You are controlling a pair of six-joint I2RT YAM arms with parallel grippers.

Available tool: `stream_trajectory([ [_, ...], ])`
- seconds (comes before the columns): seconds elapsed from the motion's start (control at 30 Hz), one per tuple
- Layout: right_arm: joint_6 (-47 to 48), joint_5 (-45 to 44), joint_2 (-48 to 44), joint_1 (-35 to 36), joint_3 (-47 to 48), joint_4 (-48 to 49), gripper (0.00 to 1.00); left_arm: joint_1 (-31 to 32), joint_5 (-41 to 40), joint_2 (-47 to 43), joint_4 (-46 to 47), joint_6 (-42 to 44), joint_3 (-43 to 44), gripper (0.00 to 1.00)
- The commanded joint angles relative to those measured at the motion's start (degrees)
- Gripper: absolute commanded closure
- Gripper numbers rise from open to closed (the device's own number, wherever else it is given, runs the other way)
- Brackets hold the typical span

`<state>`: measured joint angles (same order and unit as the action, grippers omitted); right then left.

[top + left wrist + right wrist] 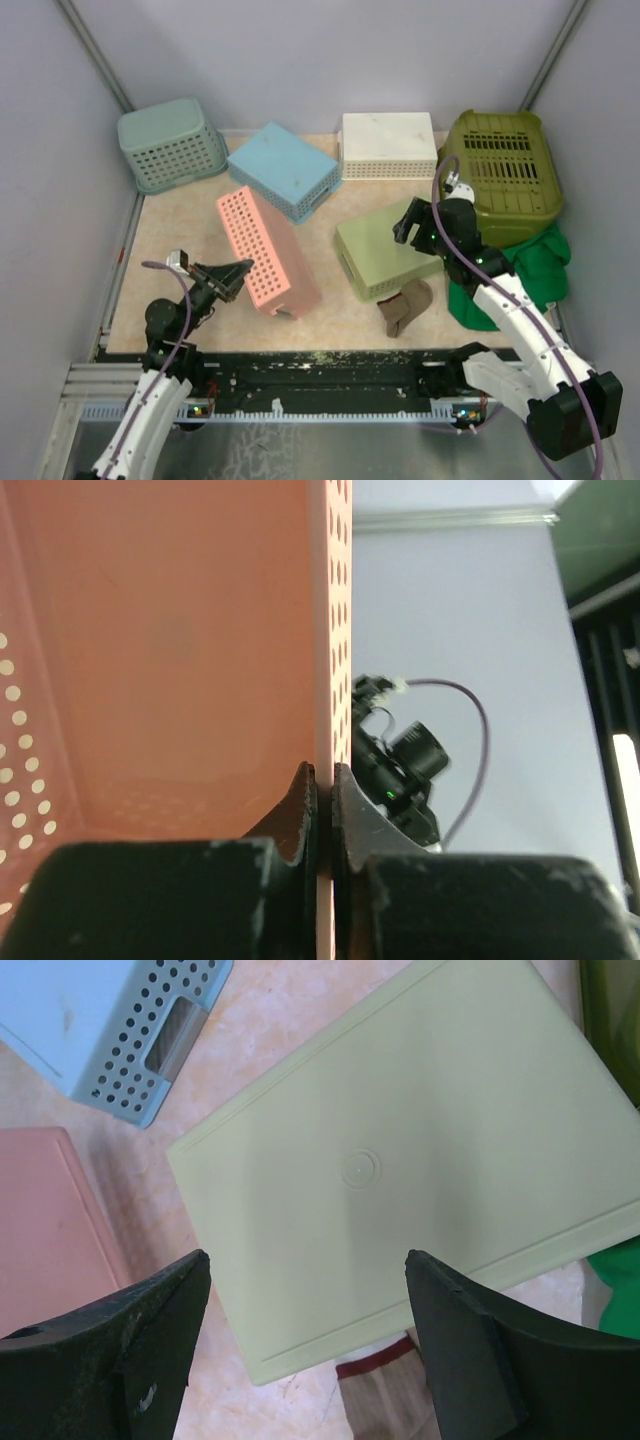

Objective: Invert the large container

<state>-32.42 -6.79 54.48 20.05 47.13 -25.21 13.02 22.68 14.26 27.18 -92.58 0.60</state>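
The large salmon-pink perforated container (pixel 265 250) stands tipped on its long side at the middle left of the mat, its opening facing left toward my left arm. My left gripper (pixel 238 276) is shut on its near side wall; in the left wrist view the fingers (pixel 300 815) pinch the thin pink wall (pixel 330 680), with the container's inside (pixel 160 650) on the left. My right gripper (pixel 415 225) is open and empty, hovering above a pale green upturned container (pixel 385 248). In the right wrist view it (pixel 308 1256) frames that green base (pixel 400 1150).
At the back are a teal basket (pixel 170 143), a blue upturned basket (pixel 283 168), a white basket (pixel 388 143) and an olive basket (pixel 503 170). A green cloth (pixel 535 265) lies at the right. A brown sock (pixel 405 308) lies in front of the pale green container.
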Motion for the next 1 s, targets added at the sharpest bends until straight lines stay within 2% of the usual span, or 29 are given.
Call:
stream_trajectory([
  [0.0,0.3,2.6,-2.5,-0.5,-0.5,1.1,0.21,-0.3,-9.1,-11.3,-28.2,5.6,-4.5,0.98],
  [0.07,0.5,2.8,-2.4,-0.5,-0.9,1.0,0.21,-0.3,-10.1,-13.4,-31.6,5.2,-4.7,0.97],
  [0.23,0.5,4.0,-0.8,-0.5,-1.1,2.1,0.21,-0.3,-9.4,-7.6,-35.7,7.0,-1.6,0.95],
  [0.33,0.3,4.5,-0.4,-0.5,-1.1,3.0,0.21,-0.3,-9.8,-6.0,-41.2,6.2,-0.8,0.90],
  [0.43,0.1,4.6,-0.1,-0.5,-1.6,3.6,0.21,-0.3,-10.3,-6.5,-45.3,4.4,-1.1,0.78],
  [0.53,0.0,4.6,0.0,-0.5,-1.7,3.8,0.21,-0.3,-11.8,-7.0,-49.5,4.3,0.4,0.56],
  [0.67,-0.2,4.8,0.1,-0.5,-1.6,4.2,0.21,-0.3,-16.0,-5.8,-58.5,4.2,4.8,0.39],
  [0.8,0.1,4.9,0.4,-0.5,-1.3,4.1,0.21,-0.3,-20.1,-3.0,-64.3,5.2,11.0,0.15],
  [0.87,0.5,4.8,0.5,-0.5,-0.9,4.0,0.21,-0.3,-22.4,-0.7,-67.3,6.2,14.9,0.07],
  [0.97,2.0,3.3,0.6,-0.5,0.4,2.8,0.19,-0.3,-26.8,4.1,-69.7,12.2,21.6,0.00],
])
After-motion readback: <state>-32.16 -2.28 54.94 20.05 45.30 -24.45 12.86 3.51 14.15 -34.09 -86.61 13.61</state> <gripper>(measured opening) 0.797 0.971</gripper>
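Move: Pinched by its upper long rim in the left fingers, the pink container stands tipped on edge, its base turned right; its middle is about 6 cm ahead, 5 cm right and 10 cm below that hand. The blue container sits roughly 28 cm ahead and 5 cm right of the hand, the light green container about 9 cm ahead and 29 cm right, both some 17 cm lower. From the idle right hand, the pink container is about 25 cm left, 4 cm back and 7 cm lower. Lowering the pink container's held rim, the left hand first sinks some 4–5 cm with a slight drift left and forward, then the fingers open nearly fully and let go of the rim. The hand carries on down and to the left, about 14 cm down in all, tipping its fingers some 40 degrees downward and ending open beside the container's holed long side. ##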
